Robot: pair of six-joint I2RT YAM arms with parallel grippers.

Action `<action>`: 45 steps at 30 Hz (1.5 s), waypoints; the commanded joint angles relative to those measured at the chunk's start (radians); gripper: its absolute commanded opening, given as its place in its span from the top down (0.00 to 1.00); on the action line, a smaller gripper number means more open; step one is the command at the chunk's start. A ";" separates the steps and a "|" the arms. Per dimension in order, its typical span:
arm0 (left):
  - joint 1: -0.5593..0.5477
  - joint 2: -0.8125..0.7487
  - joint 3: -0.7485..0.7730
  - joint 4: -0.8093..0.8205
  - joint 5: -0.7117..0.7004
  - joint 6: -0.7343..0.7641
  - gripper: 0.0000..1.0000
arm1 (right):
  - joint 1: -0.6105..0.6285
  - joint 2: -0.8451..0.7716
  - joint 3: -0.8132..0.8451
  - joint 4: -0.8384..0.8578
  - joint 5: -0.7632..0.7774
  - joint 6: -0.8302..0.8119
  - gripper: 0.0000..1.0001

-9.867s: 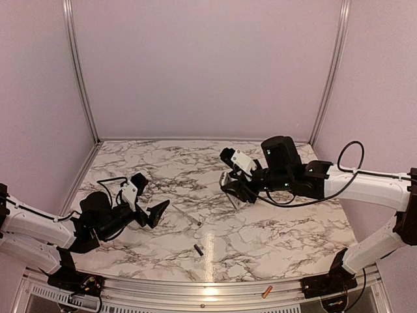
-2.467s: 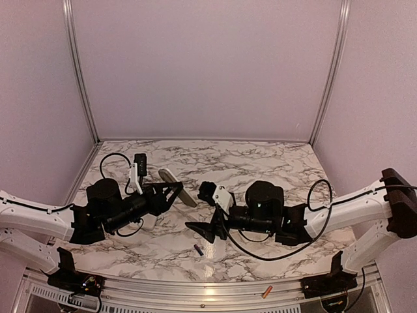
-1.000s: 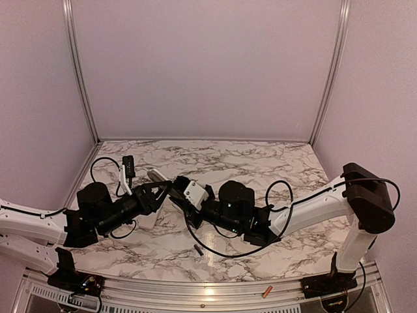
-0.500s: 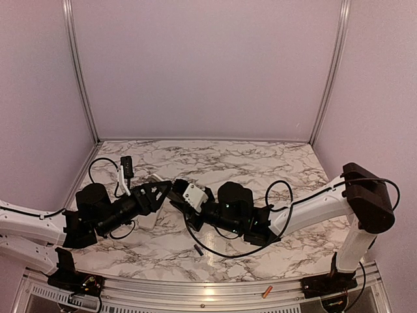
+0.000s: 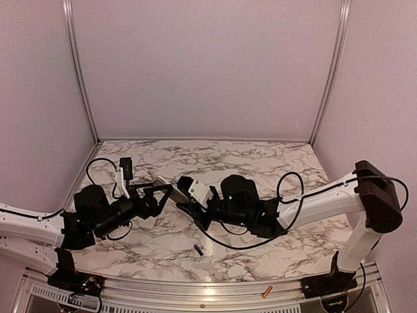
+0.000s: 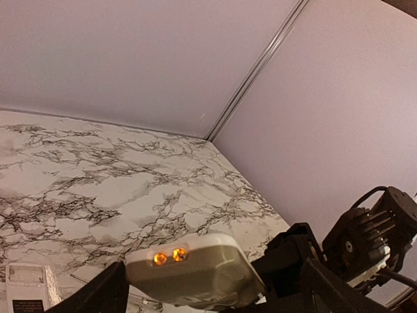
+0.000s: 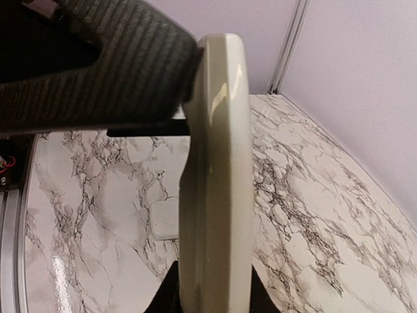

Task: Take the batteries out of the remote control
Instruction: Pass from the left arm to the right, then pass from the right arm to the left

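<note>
The pale grey remote control hangs in the air over the table's left middle. My right gripper is shut on one end of it; in the right wrist view the remote control stands edge-on between the jaws of the right gripper. My left gripper is open around the other end, its fingers spread wide of the remote control, whose end shows two orange lights. A dark battery lies on the marble. An orange battery rests on the front rail.
A flat white cover piece lies on the marble below the remote. The left gripper's carbon-patterned finger crosses close above the remote. Metal rails edge the table, and lilac walls close in at the back and sides.
My left gripper has opened wide and let go of the remote, drawing back slightly left. The right gripper keeps its hold and has shifted a little to the right.
</note>
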 commanded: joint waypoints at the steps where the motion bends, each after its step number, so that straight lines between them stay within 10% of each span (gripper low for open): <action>1: 0.005 -0.039 -0.010 -0.059 -0.039 0.141 0.04 | -0.049 -0.103 0.019 -0.171 -0.116 0.074 1.00; 15: 0.005 0.013 -0.043 0.002 -0.068 0.687 0.01 | -0.140 -0.377 -0.019 -0.648 -0.175 0.291 1.00; 28: 0.001 0.225 -0.180 0.417 0.371 0.998 0.01 | -0.298 -0.375 0.002 -0.947 -0.647 0.237 1.00; 45: -0.018 0.313 -0.099 0.167 0.638 1.347 0.07 | -0.331 -0.144 0.087 -0.954 -0.966 0.228 1.00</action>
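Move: The remote is already in my right hand's fingers, its middle some 4 cm left and 2 cm ahead of them. It also sits between my open left fingers, middle about 3 cm to that hand's right and 1 cm ahead. My right hand is taking it to clear air about 12 cm right, 6 cm back and 5 cm lower. On the table some 17 cm below that hand, the purple battery lies 8 cm back and 6 cm right, the clear screwdriver 6 cm ahead and 1 cm left. My right hand keeps its pinch on the remote and draws it out from between my open left fingers, about 13 cm right, rising a little at first, then back and down, tipping its fingers down-left. My left hand eases left, then swings back, down and right, staying wide open and rolling some 80 degrees until its fingers point right. ##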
